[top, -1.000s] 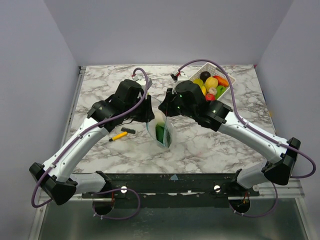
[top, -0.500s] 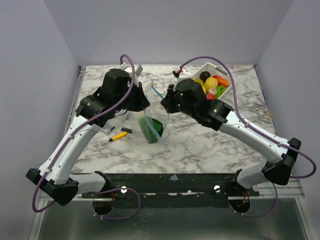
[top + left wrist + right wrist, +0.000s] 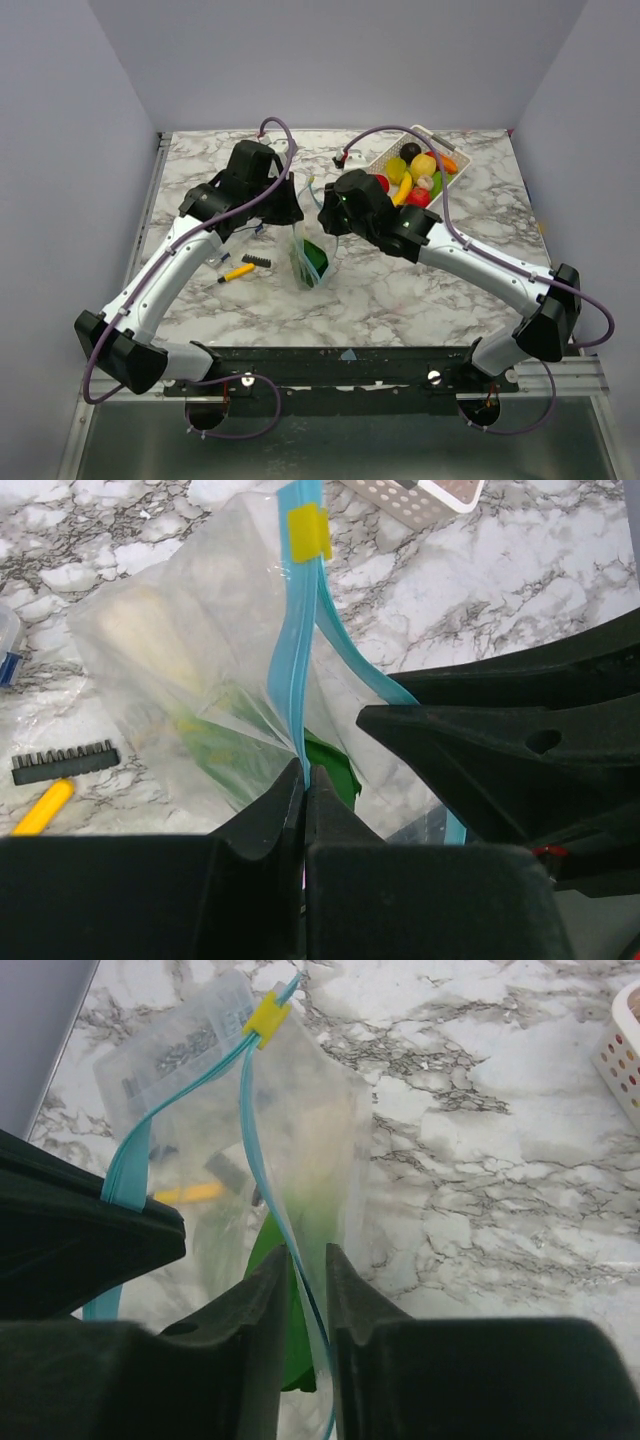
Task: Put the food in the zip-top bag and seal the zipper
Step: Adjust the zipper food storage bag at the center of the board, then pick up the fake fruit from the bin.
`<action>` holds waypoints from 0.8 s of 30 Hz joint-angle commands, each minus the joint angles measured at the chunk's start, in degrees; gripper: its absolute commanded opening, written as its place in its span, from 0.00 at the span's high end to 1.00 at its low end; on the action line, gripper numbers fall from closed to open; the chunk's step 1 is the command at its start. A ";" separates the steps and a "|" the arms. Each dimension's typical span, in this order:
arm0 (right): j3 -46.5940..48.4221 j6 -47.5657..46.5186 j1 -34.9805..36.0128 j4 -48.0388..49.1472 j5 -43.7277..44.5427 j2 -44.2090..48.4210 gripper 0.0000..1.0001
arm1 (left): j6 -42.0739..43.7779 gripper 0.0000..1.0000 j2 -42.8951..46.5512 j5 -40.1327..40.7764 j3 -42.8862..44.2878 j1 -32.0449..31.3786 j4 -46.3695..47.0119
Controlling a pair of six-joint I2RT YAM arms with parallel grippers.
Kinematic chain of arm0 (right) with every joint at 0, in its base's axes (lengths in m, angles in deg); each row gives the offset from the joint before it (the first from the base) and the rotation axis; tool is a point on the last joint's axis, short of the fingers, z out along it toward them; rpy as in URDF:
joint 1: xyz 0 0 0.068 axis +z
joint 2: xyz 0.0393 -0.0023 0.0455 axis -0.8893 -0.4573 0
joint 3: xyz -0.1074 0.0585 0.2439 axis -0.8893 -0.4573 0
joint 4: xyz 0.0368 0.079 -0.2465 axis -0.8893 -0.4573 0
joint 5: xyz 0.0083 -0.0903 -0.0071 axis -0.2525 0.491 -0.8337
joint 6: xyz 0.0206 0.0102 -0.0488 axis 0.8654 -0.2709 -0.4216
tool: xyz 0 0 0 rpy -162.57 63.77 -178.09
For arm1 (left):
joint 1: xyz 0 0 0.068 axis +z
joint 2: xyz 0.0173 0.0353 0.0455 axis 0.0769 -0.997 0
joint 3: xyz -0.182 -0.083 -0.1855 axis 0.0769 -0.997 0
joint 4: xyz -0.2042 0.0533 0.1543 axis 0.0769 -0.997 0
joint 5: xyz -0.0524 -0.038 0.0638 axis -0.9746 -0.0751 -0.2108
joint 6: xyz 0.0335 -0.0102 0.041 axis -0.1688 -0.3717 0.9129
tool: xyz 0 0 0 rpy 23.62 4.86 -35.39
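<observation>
The zip-top bag (image 3: 310,250) hangs upright between both grippers at the table's middle, with green food (image 3: 318,258) and a pale piece inside. In the left wrist view my left gripper (image 3: 305,770) is shut on the light blue zipper (image 3: 292,670), below its yellow slider (image 3: 310,532). In the right wrist view my right gripper (image 3: 308,1252) stands narrowly open, and the other zipper strip (image 3: 255,1100) runs loose between its jaws above the green food (image 3: 258,1250). The bag's mouth gapes below the slider. More food (image 3: 420,165) lies in the white basket (image 3: 440,135).
A yellow-and-black tool (image 3: 237,271) and a black bit holder (image 3: 258,261) lie left of the bag. A small clear packet (image 3: 180,1045) lies behind the bag. The basket stands at the back right, close to the right arm.
Both grippers have moved a little, and the bag's mouth is still open. The right jaws have parted a little from the strip. The left gripper has closed on its strip.
</observation>
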 commanded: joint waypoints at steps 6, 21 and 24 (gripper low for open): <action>7.94 -1.11 -0.01 -7.71 4.08 1.10 0.56 | 1.43 1.00 2.45 -1.41 -3.10 -0.02 5.32; 8.74 -3.30 -18.90 -9.94 5.33 5.93 0.36 | 2.23 1.00 3.60 -0.47 -7.99 -0.02 8.48; 7.13 -2.77 -26.37 -8.12 1.41 3.58 0.35 | 2.10 1.00 3.97 -0.76 -8.84 -0.02 9.02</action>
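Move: The right hand, its pads just parting on the bag's right zipper rim, has the food basket some 28 cm ahead, 21 cm to its right and 14 cm below; the red fruit in the basket's left corner is about 27 cm ahead and 11 cm right, the bag's body 6 cm left and 9 cm below. From the left hand, still gripping the other rim, the body is 3 cm right and 9 cm below. The right hand opens its fingers wide and lets go of the blue zipper rim, lifts about 8 cm clear of the bag, then swings some 15 cm right and 8 cm forward towards the food basket, turning roughly 25 degrees clockwise as it goes. Meanwhile the left hand keeps its rim pinched shut between its fingertips and sinks about 2.5 cm, easing the bag down with barely any sideways travel. ##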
